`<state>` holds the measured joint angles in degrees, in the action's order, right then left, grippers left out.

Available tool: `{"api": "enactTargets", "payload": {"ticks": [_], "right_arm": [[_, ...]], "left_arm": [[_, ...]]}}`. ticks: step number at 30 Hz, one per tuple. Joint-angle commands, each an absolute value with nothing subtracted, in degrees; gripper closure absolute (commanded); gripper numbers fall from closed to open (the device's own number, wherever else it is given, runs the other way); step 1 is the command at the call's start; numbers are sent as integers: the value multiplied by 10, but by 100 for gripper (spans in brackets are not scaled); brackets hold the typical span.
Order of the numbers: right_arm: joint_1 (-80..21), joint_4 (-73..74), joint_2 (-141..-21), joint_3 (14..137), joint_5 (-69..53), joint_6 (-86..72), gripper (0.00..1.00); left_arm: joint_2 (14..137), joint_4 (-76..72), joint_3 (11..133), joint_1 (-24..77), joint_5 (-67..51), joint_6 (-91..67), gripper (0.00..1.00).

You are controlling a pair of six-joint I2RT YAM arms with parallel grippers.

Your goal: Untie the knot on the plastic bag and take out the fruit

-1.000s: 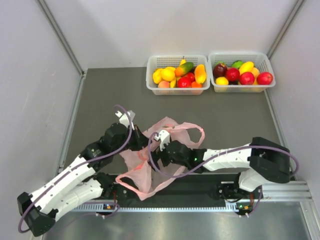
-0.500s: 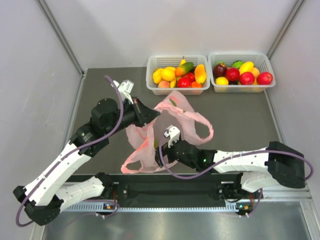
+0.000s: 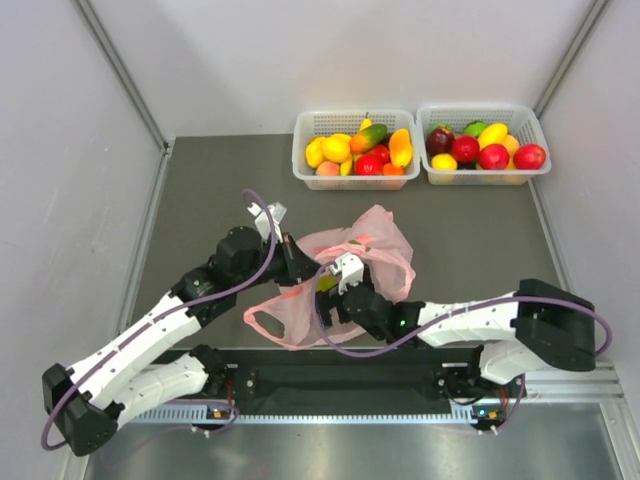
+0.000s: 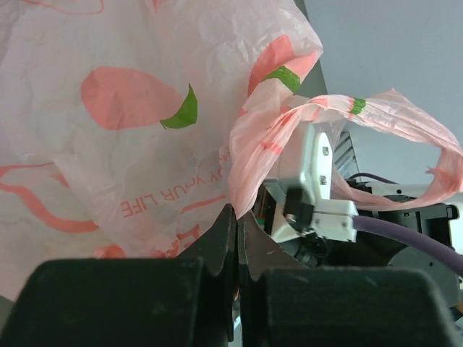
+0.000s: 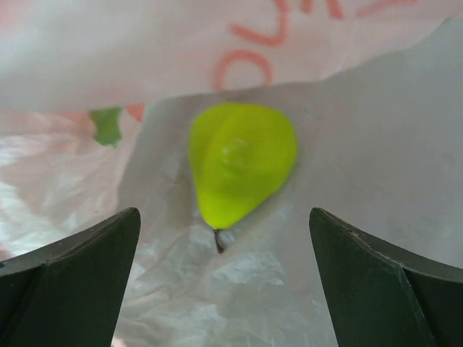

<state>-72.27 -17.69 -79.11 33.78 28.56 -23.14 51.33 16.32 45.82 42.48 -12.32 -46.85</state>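
The pink plastic bag lies crumpled between my two arms, and its handles hang as loose loops. The knot does not show in any view. My left gripper is shut on a fold of the bag's film, and that view shows the jaws pressed together with pink film between them. My right gripper reaches into the bag's mouth and stands open. Inside, a yellow-green pear-shaped fruit lies on the film just ahead of the right gripper, untouched. No other fruit shows in the bag.
Two white baskets of mixed fruit stand side by side at the back, the left one and the right one. Grey walls close in both sides. The arm bases and a metal rail run along the near edge.
My left arm has swung back down and nearer with the bag, which now sits lower and more bunched. My right gripper has moved forward into the bag's mouth.
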Motion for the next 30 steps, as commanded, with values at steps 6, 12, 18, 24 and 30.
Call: {"api": "enactTargets", "payload": {"ticks": [6, 12, 18, 24, 30], "right_arm": [[-726, -221, -881, 378, 328, -258, 0], [-714, -305, -925, 378, 305, -252, 0], [-711, -368, -961, 388, 278, -233, 0], [-712, -452, -992, 383, 298, -201, 0], [-712, -601, -1012, 335, 304, -135, 0]], "left_arm": [[476, 132, 425, 427, -101, -473, 100], [476, 113, 407, 427, -108, -482, 100], [479, 90, 383, 427, -120, -495, 100], [483, 74, 383, 427, -136, -499, 100], [490, 83, 403, 428, -135, -490, 100]]}}
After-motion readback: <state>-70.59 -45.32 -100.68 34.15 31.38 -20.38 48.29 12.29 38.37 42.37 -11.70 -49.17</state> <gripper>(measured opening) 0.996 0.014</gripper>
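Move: The green pear lies in the open bag ahead of the right hand's spread fingers, about 5 cm farther out, 3 cm to the left and 5 cm lower. The bag rim pinched by the left gripper is some 7 cm ahead, 2 cm left and 12 cm above the right hand; a loose bag handle lies roughly 12 cm left, 3 cm back and 6 cm lower. From the left hand, the pear is about 4 cm back, 1 cm right and 18 cm below. With its fingers kept wide open and its wrist almost unturned, the right hand first sinks about 5 cm into the bag under the raised rim, then slides some 3 cm forward and 3 to 4 cm left towards the pear, rising a touch at the end without closing. Meanwhile the left hand keeps its shut grip on the bag rim and lowers it by about 3 cm. ##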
